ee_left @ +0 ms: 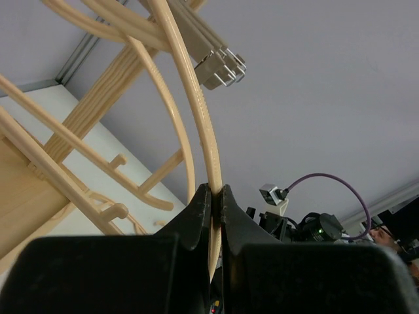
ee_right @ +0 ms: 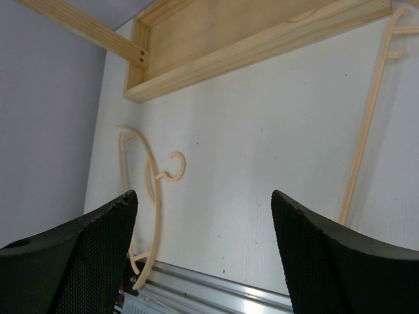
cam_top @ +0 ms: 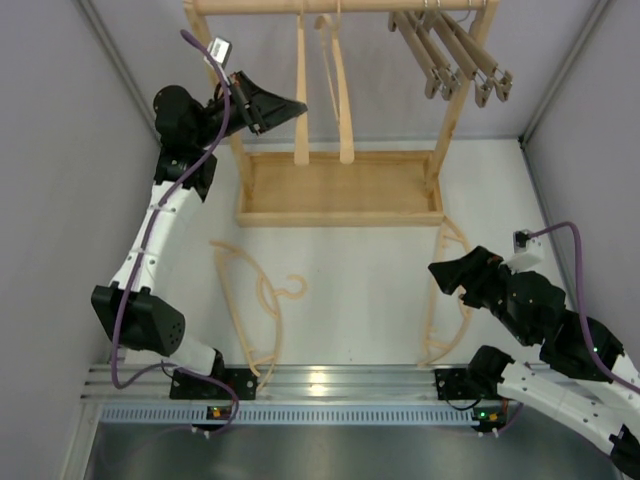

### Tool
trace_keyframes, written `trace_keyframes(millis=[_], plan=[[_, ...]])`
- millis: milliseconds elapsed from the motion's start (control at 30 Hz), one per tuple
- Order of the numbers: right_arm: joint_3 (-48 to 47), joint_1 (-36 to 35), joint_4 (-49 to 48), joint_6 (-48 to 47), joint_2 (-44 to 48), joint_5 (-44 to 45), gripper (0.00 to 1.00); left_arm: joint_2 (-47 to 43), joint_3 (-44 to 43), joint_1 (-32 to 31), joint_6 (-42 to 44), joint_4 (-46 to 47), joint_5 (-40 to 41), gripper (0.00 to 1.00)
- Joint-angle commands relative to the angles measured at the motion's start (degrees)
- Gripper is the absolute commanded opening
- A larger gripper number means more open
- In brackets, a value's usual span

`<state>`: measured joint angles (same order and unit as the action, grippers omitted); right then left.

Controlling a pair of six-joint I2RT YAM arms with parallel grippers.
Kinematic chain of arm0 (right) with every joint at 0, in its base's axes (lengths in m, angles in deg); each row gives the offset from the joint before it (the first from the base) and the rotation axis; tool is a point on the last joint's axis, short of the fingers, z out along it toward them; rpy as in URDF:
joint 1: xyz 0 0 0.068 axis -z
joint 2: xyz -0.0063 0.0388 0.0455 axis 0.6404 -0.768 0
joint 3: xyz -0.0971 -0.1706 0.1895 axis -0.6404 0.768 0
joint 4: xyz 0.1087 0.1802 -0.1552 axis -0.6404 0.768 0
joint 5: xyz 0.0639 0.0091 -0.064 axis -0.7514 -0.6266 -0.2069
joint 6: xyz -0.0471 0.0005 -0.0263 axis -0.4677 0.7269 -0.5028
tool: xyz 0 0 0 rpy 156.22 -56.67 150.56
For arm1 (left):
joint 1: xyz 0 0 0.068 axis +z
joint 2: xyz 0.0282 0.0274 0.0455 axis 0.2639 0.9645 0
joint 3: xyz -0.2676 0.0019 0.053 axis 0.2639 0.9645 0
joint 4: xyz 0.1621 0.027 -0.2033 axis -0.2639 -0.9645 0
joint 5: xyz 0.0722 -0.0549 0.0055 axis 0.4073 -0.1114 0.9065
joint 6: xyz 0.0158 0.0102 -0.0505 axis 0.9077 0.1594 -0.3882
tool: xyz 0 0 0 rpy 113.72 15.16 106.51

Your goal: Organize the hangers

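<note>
On the rack's top bar hang two pale curved hangers. My left gripper (cam_top: 298,106) is shut on the lower arm of the left one (cam_top: 301,60), pinching the thin edge of this hanger (ee_left: 201,124) between the fingertips (ee_left: 216,193). The second hung hanger (cam_top: 343,95) is just to its right. Several brown-grey clamp bars (cam_top: 455,55) hang together at the bar's right end, and their ends (ee_left: 219,65) show in the left wrist view. Two more pale hangers lie flat on the table, one on the left (cam_top: 250,300) and one on the right (cam_top: 445,290). My right gripper (cam_top: 440,277) hovers open and empty beside the right one.
The pale wooden rack stands at the back with its tray base (cam_top: 340,215) and uprights (cam_top: 455,100). Grey walls close in on both sides. A metal rail (cam_top: 330,385) runs along the near edge. The right wrist view shows the tray's front wall (ee_right: 262,49) and both floor hangers (ee_right: 156,190) (ee_right: 363,131).
</note>
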<state>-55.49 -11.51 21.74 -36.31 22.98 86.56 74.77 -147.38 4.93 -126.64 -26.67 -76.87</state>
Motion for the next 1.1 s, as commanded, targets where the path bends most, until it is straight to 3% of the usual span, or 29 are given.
trace_keyframes(millis=[0,367,1067], plan=[[-2.5,-0.5,-0.3,-0.6,-0.1,-0.1,0.80,2.9,-6.2,-1.3,0.9,-0.3,0.9,0.00],[-4.2,-0.5,1.4,-0.7,0.3,0.8,0.80,13.1,-17.0,-3.7,0.2,-3.8,3.4,0.00],[-3.6,-0.5,2.4,-0.3,1.8,1.1,0.80,13.2,-13.8,-5.2,4.6,-9.0,6.2,0.00]])
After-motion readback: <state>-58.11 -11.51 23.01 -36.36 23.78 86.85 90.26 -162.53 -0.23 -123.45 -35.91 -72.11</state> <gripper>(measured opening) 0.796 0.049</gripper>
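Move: Ahead of the left hand, which already grips a wooden hanger by its near shoulder, the free stretch of rack rail stands about 16 cm forward, 5 cm right and 11 cm up. A wooden hanger already hanging is some 16 cm forward, 7 cm right and level with the hand; the brown clamp hangers hang about 14 cm forward, 26 cm right and 3 cm up. From the empty right hand that rail spot is roughly 35 cm forward, 25 cm left and 34 cm up. Carrying the wooden hanger hook-first to the rail, the left hand swings forward and right together, rising barely 1 cm at first, then eases on forward while sinking to set the hook over the rail. It travels some 6.5 cm forward, 5 cm right and ends 3 cm lower, tilting a few degrees, with the fingers kept shut on the hanger's shoulder. ##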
